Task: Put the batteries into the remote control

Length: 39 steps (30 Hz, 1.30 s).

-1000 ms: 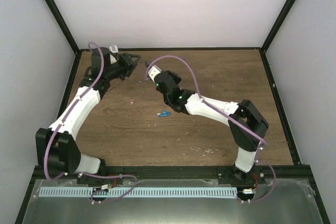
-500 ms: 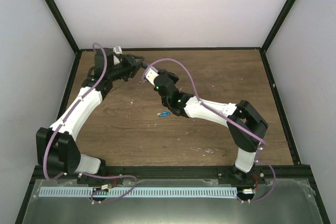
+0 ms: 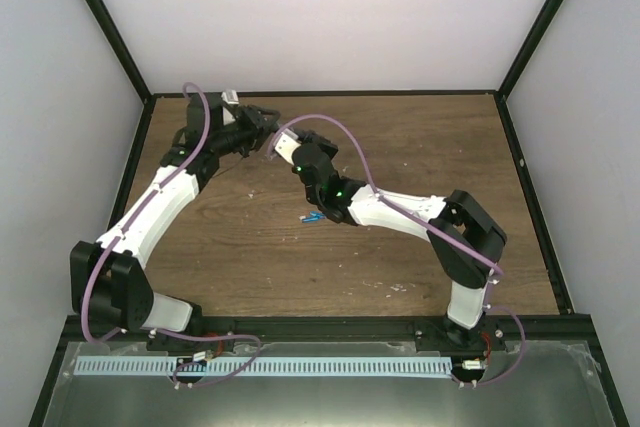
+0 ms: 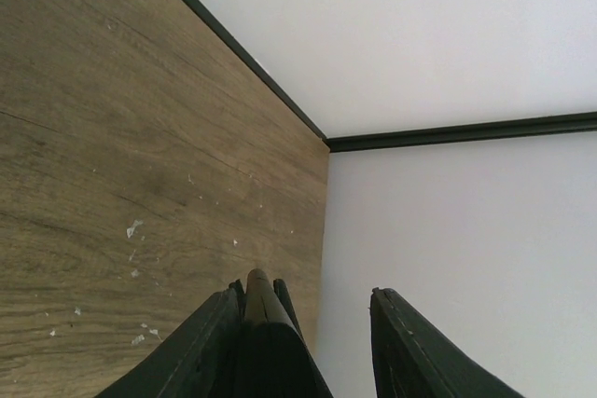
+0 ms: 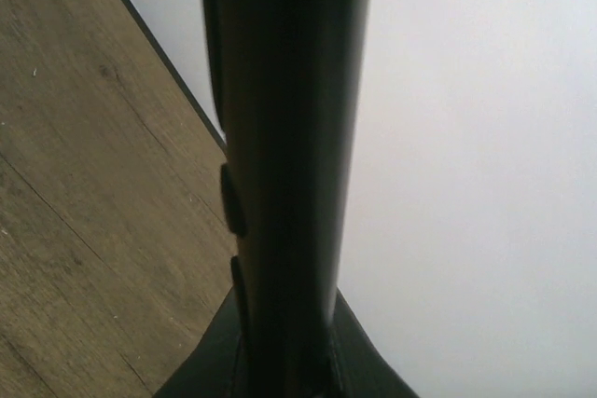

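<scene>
The remote control (image 5: 289,137) is a long black bar that stands up out of my right gripper (image 5: 287,361), which is shut on its lower end. In the top view the right gripper (image 3: 296,154) holds the remote (image 3: 285,136) raised over the back of the table. My left gripper (image 3: 264,127) is just left of the remote's tip, close to it. In the left wrist view the left gripper (image 4: 306,297) has its jaws apart, with a dark rounded piece (image 4: 257,319) against the left finger; I cannot tell what it is. The blue batteries (image 3: 314,217) lie on the wood under the right forearm.
The wooden table (image 3: 420,147) is walled on three sides by pale panels with a black frame (image 3: 320,93). Small pale flecks (image 4: 133,228) dot the wood. A purple cable (image 3: 345,132) loops over the right arm.
My left gripper has swung right toward the remote's tip. My right gripper has shifted slightly left and back with the remote. The batteries have not moved.
</scene>
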Motion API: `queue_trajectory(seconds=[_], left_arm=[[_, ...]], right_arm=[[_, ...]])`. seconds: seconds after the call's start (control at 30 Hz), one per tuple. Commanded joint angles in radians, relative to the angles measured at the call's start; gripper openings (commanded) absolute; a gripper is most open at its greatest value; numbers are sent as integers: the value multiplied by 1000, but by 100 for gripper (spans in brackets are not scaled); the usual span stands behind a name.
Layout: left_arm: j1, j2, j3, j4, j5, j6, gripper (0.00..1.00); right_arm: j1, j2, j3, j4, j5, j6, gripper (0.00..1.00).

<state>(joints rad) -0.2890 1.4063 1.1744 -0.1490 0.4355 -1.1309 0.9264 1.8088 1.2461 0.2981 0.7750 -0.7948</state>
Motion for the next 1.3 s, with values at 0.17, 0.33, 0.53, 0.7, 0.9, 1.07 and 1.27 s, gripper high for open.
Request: queue_trajectory(seconds=[0.17,0.33,0.53,0.7,0.9,1.07,1.27], left_arm=[[-19,39,33,-3,-17,-5,36],[-19,53,40,4,-16,5,22],[-19,60,53,-1,-30,23,10],[-19,65,62,-6,-40,40,0],[-20,74,63,10,-31,80,0],[-14,77,43,42,-1,119,0],[21,104,45,93,111,226,0]], right_arm=[[30,12,-13,125,24,-84,1],[32,13,-18,144,32,-107,1],[32,16,-20,150,36,-114,1],[32,14,-29,154,45,-114,7],[30,-6,-54,150,45,-73,31],[28,-49,-80,95,3,1,65],[11,-136,-130,8,-100,129,100]])
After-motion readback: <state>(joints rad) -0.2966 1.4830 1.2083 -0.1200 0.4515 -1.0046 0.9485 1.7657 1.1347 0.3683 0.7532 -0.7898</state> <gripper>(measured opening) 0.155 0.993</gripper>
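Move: The remote control hangs crosswise between the hands, still pinched by the right fingers near its right end; its middle is about 8 cm to the right of the left hand, level fore and aft and some 3 cm lower, with its left end already between the open left fingers. From the right hand, that middle is about 8 cm to the left, 1 cm ahead and slightly higher. The batteries lie on the table some 13 cm back from the left hand and 13 cm to its right, nearly 30 cm below. The left hand sinks about 2 cm over the left end of the remote control and closes its half-open fingers onto it, then keeps that grip while easing roughly 1 cm forward, while the right hand, still pinching the other end, first shifts about 1 cm to the left and up. Once the left grip is made, the right fingers spread fully and let go, and the right hand dips about 2 cm and starts drawing back, with the remote's right end left between its open fingers. ##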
